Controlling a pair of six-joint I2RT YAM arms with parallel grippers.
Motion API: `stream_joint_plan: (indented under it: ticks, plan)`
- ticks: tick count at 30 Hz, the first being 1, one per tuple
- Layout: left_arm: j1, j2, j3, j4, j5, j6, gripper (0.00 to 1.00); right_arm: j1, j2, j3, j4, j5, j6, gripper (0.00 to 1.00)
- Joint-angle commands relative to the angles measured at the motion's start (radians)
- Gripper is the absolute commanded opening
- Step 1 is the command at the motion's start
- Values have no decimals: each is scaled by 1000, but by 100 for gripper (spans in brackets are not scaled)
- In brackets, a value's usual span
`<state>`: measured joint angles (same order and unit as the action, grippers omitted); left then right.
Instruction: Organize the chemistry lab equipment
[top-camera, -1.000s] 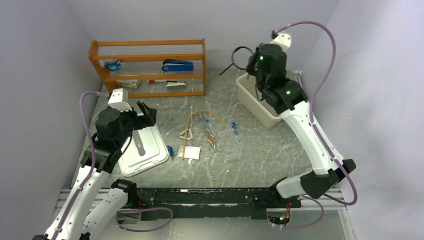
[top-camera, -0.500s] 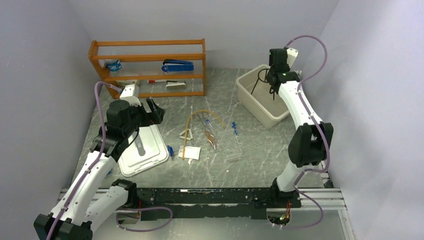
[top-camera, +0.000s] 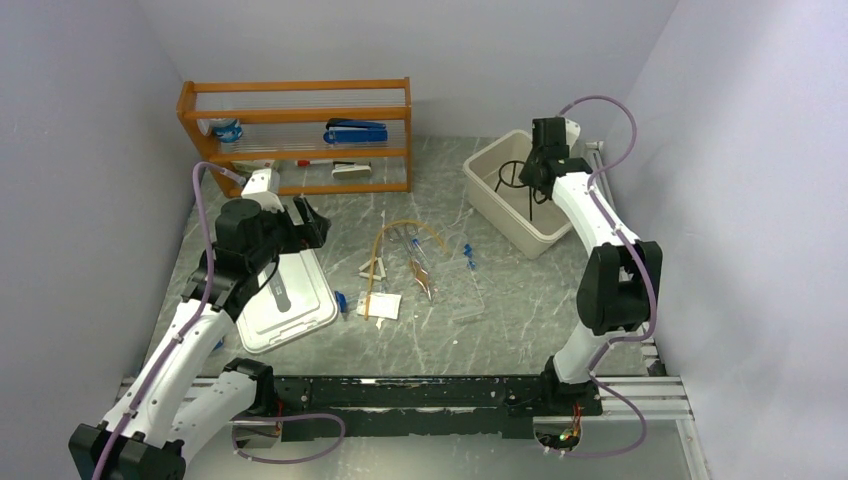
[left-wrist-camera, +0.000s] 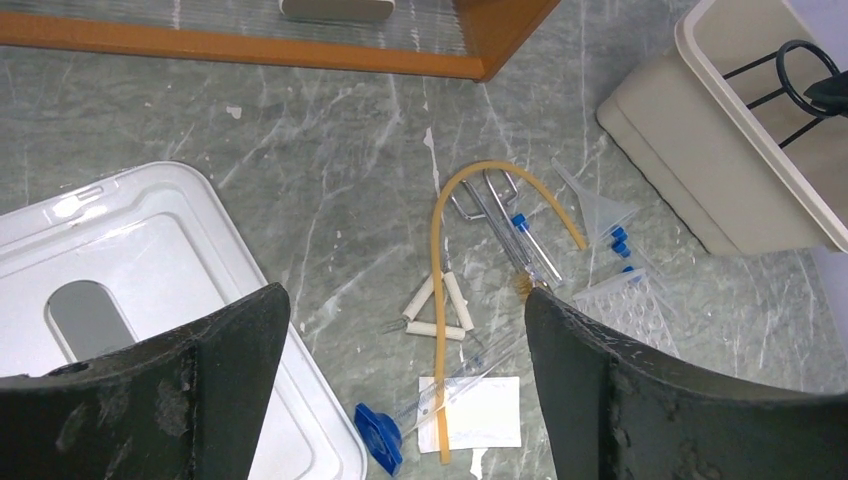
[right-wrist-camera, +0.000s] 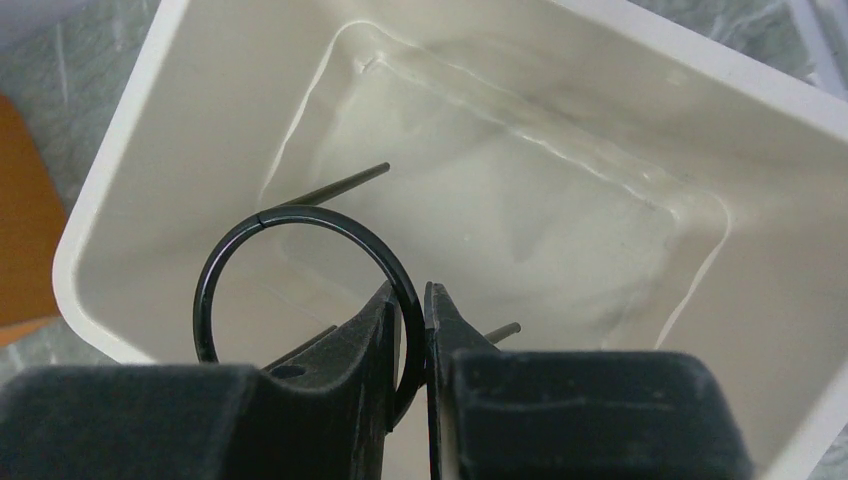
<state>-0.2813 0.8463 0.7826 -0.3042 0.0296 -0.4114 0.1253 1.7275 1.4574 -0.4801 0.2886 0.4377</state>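
Note:
My right gripper (top-camera: 537, 170) (right-wrist-camera: 410, 295) is shut on the black wire tripod ring (top-camera: 510, 175) (right-wrist-camera: 300, 211), holding it inside the beige bin (top-camera: 500, 208) (right-wrist-camera: 120, 180), legs pointing down. My left gripper (top-camera: 305, 218) (left-wrist-camera: 403, 295) stands open above the table, between the white lid and the loose items. Below it lie the triangle (left-wrist-camera: 437, 310), amber rubber tubing (left-wrist-camera: 440, 250), a white paper packet (left-wrist-camera: 485, 412), metal tongs (left-wrist-camera: 480, 200), blue-capped tubes (left-wrist-camera: 520, 225) and the clear rack (left-wrist-camera: 630, 310).
A white lid (top-camera: 285, 300) (left-wrist-camera: 120, 260) lies at the left. The orange shelf (top-camera: 300, 135) with a blue stapler stands at the back. A clear funnel (left-wrist-camera: 600, 210) and a blue-based cylinder (left-wrist-camera: 378, 435) lie among the items. Walls close in left and right.
My right arm lowered the tripod ring down into the beige bin. My left arm shifted down and slightly right, its gripper staying open.

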Motion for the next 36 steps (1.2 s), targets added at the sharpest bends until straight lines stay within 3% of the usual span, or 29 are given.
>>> stream_joint_plan:
  ticks: [1, 7, 17, 27, 36]
  plan:
    - [-1, 13, 17, -26, -28, 5, 91, 12, -34, -35, -16, -135, 44, 0]
    - [-1, 20, 14, -33, -28, -9, 90, 25, -30, -52, 9, -173, 62, 0]
    - [-1, 33, 13, -27, -28, -11, 90, 125, 61, 3, 102, 89, 77, 0]
    - [-1, 42, 8, -27, -54, -10, 90, 142, 167, 57, 85, 109, 154, 0]
    - [-1, 53, 12, -26, -51, -7, 90, 137, 183, 47, 78, 54, 215, 19]
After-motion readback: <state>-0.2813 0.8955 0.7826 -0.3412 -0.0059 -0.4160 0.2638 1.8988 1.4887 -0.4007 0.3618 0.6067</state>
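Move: The right gripper, still gripping the black tripod stand by its ring, is over the beige bin: the bin's middle lies almost straight beneath it, about 10 cm down. The small blue caps are some 11 cm left and 11 cm back of this gripper, the yellow hose about 25 cm left and 11 cm back, both some 17 cm below. From the left gripper the bin is roughly 42 cm right, 14 cm ahead and 17 cm down. Keep the tripod stand pinched and carry it with the right gripper about 6.5 cm left towards the bin's left end, easing back slightly at first, then forward to end some 2 cm farther out. Bring it about 5 cm down into the bin, mostly late in the move, with the stand pushing the bin along to the left. Keep the left gripper open, letting it sink 2 cm. ##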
